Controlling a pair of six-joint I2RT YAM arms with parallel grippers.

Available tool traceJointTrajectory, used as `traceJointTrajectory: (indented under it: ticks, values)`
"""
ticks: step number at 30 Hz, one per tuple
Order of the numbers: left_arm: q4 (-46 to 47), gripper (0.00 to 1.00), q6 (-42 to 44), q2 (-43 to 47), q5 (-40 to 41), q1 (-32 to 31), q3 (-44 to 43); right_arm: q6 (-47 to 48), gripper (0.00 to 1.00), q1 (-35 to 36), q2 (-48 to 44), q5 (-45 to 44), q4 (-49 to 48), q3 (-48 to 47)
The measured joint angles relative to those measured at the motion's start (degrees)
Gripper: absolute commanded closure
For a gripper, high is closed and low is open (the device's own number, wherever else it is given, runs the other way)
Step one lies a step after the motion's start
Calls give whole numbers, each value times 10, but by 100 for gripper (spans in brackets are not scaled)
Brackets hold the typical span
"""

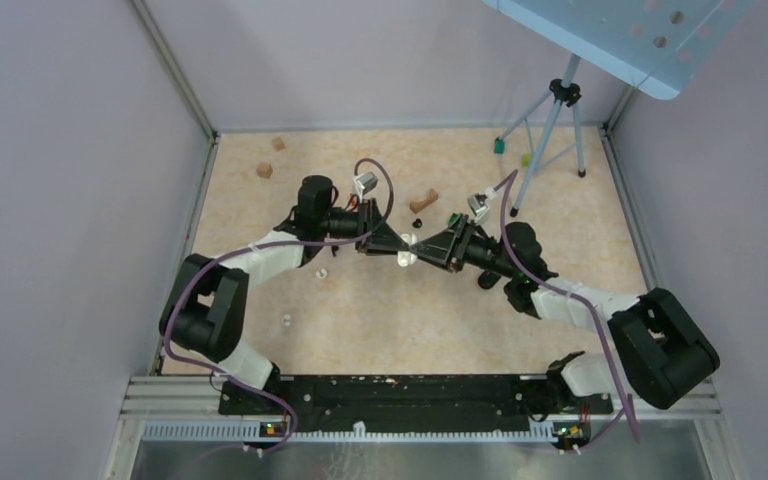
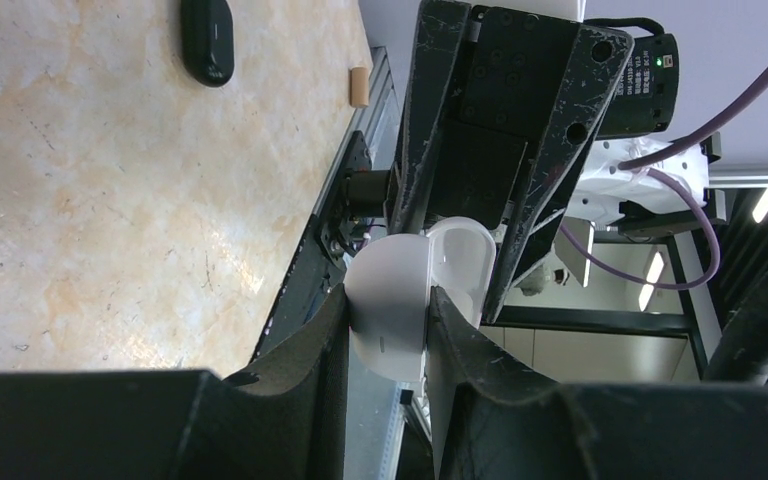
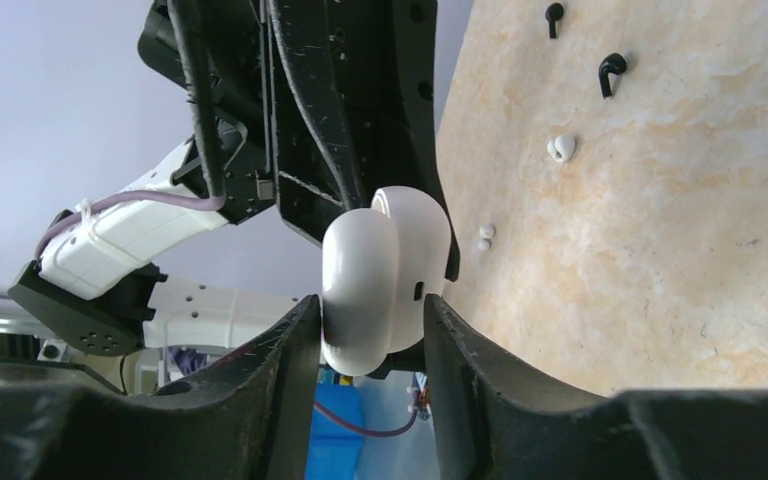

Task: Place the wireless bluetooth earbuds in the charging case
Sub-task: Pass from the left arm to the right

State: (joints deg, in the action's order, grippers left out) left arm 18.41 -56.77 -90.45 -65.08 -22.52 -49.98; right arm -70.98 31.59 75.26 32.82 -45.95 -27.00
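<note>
A white charging case (image 1: 407, 250) hangs above the middle of the table between both grippers. My left gripper (image 2: 388, 320) is shut on the case body (image 2: 390, 300), pinching its two flat sides. From the opposite side, my right gripper (image 3: 372, 320) has a finger against each side of the case (image 3: 380, 270), over its rounded lid end. Two white earbuds (image 1: 321, 272) (image 1: 287, 321) lie on the table near the left arm. The right wrist view shows one white earbud (image 3: 561, 148) and another small white one (image 3: 484, 236).
Black earbuds (image 3: 611, 72) and a black case (image 2: 208, 38) lie on the table. Wooden blocks (image 1: 264, 170) sit at the back left and a brown piece (image 1: 423, 200) behind the grippers. A tripod (image 1: 550, 120) stands at the back right.
</note>
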Motion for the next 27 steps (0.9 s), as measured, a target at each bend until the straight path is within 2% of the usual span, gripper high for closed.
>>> traceJointTrajectory:
  ticks: [6, 10, 14, 15, 18, 21, 24, 27]
  values:
    - [9, 94, -3, 0, -1, 1, 0, -3, 72, 0, 0, -2, -13, -5]
    - [11, 94, -3, 0, -1, 1, 1, -6, 85, 0, 0, -2, -15, -5]
    - [12, 89, -3, 0, -3, 2, 1, -9, 100, 0, 2, -2, -14, -5]
    - [12, 87, -3, 0, -3, 2, 1, -9, 100, 0, 2, -2, -14, -5]
    - [12, 69, -3, 0, -3, 2, 1, -9, 100, 0, 2, -2, -13, -5]
    - [8, 40, 3, 0, -2, 2, 1, -8, 100, 0, 1, -2, -10, -5]
    - [-22, 30, 26, 0, -3, 7, -4, 3, 100, 0, -1, -9, 14, -5]
    - [-99, 25, 71, 0, 2, 17, -29, 24, 100, 0, -11, -19, 65, -6]
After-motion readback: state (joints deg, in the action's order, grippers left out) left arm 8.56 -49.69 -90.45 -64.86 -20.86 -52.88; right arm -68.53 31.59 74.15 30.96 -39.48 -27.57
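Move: The white charging case, lid open, is held at the left fingertips, its middle about 1 cm right of that hand's point and 1 cm back. From the right hand it lies about 2 cm left and 1 cm ahead, between the still-open fingers. On the table, roughly 18 cm below the right hand, lie the black case 15 cm to its right and 3 cm back, the green block 8 cm right and 9 cm ahead, and a white earbud 19 cm left and 2 cm back. While the left hand keeps its hold and stays almost in place, the right fingers close on the near half of the charging case, the lid side, and pinch it, that hand first rising a bit under 1 cm. Then the left fingers spread wide and let go of the body side, the left hand drawing off about 1 cm to its left and slightly forward, as the right hand keeps its pinch and sinks some 2 cm from its high point with a slight roll. ##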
